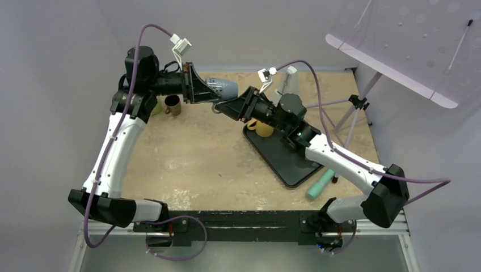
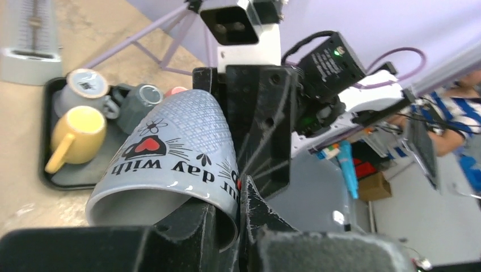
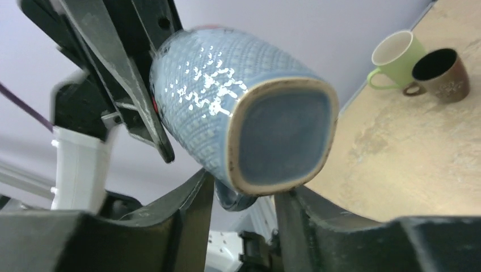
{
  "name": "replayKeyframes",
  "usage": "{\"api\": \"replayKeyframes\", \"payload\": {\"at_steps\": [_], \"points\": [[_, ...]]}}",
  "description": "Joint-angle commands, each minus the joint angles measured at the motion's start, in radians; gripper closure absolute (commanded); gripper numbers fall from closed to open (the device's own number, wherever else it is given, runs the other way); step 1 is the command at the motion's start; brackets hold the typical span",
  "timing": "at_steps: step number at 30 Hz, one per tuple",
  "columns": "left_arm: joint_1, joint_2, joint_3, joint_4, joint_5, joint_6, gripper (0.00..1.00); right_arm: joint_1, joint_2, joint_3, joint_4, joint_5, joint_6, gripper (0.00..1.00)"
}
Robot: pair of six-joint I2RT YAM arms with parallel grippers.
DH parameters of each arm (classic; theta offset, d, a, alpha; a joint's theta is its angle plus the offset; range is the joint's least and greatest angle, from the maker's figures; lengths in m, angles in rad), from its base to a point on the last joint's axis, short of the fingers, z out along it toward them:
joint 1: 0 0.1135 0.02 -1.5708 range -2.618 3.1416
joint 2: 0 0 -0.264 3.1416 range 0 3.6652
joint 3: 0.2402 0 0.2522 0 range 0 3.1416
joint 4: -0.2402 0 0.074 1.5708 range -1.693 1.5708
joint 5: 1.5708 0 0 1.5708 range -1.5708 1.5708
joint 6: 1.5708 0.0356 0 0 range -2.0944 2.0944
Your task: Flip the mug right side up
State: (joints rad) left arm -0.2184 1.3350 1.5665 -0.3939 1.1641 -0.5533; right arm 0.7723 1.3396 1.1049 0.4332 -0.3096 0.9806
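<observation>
The blue-grey mug [image 1: 224,86] hangs on its side in the air above the back of the table, its mouth toward the left arm and its base toward the right. My left gripper [image 1: 207,90] is shut on the mug's rim [image 2: 176,141], one finger inside and one outside [image 2: 241,187]. In the right wrist view the mug's square base [image 3: 278,136] faces the camera. My right gripper [image 3: 244,190] stands open just below it. The mug's handle [image 3: 232,201] hangs between the spread fingers.
A black tray [image 1: 295,170] at right centre holds a yellow mug [image 1: 264,129] and grey mugs [image 2: 139,102]. A green mug [image 3: 391,56] and a brown mug [image 3: 442,73] stand at the back left. A teal object [image 1: 320,184] lies by the tray; a tripod [image 1: 357,105] stands back right.
</observation>
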Motion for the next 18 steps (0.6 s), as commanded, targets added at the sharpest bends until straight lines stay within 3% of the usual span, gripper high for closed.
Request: {"api": "replayKeyframes", "payload": {"at_steps": [1, 2, 3, 7, 12, 18], "points": [[-0.013, -0.001, 0.157, -0.379, -0.241, 0.368, 1.0, 0.016, 0.023, 0.062, -0.096, -0.025, -0.102, 0.34], [-0.013, 0.007, 0.189, -0.477, -0.359, 0.438, 1.0, 0.016, 0.025, 0.07, -0.15, -0.017, -0.118, 0.22], [-0.012, 0.012, 0.209, -0.559, -0.474, 0.562, 1.0, 0.016, 0.029, 0.076, -0.201, 0.001, -0.133, 0.16], [0.024, 0.052, 0.206, -0.752, -0.823, 0.853, 1.0, 0.016, 0.047, 0.101, -0.369, 0.069, -0.209, 0.12], [0.186, 0.176, 0.11, -0.895, -1.001, 1.087, 1.0, 0.018, 0.069, 0.14, -0.575, 0.158, -0.287, 0.09], [0.367, 0.289, -0.033, -0.762, -1.127, 1.179, 1.0, 0.018, 0.053, 0.127, -0.645, 0.242, -0.325, 0.09]]}}
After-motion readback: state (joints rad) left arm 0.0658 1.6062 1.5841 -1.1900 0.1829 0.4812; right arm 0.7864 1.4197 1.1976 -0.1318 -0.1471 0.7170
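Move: My left hand holds the blue mug by its rim on its side, bound for bare table about 10 cm ahead, 25 cm left and 42 cm below. Beyond that spot, the green mug is roughly 22 cm ahead of my left hand and 25 left, the brown mug 22 ahead and 18 left, both some 38 cm below. From my right hand, still at the handle, the mug's body is about 4 cm ahead; the yellow mug is some 13 ahead, 14 right and 35 below. With my left fingers keeping their pinch on the rim, I swing the mug about 24 cm left and 25 cm down, drifting forward a little, and roll the wrist some 70 degrees so the fingers point mostly down. My right fingers finish opening off the handle, and that hand sinks about 13 cm with its tips dipping. ##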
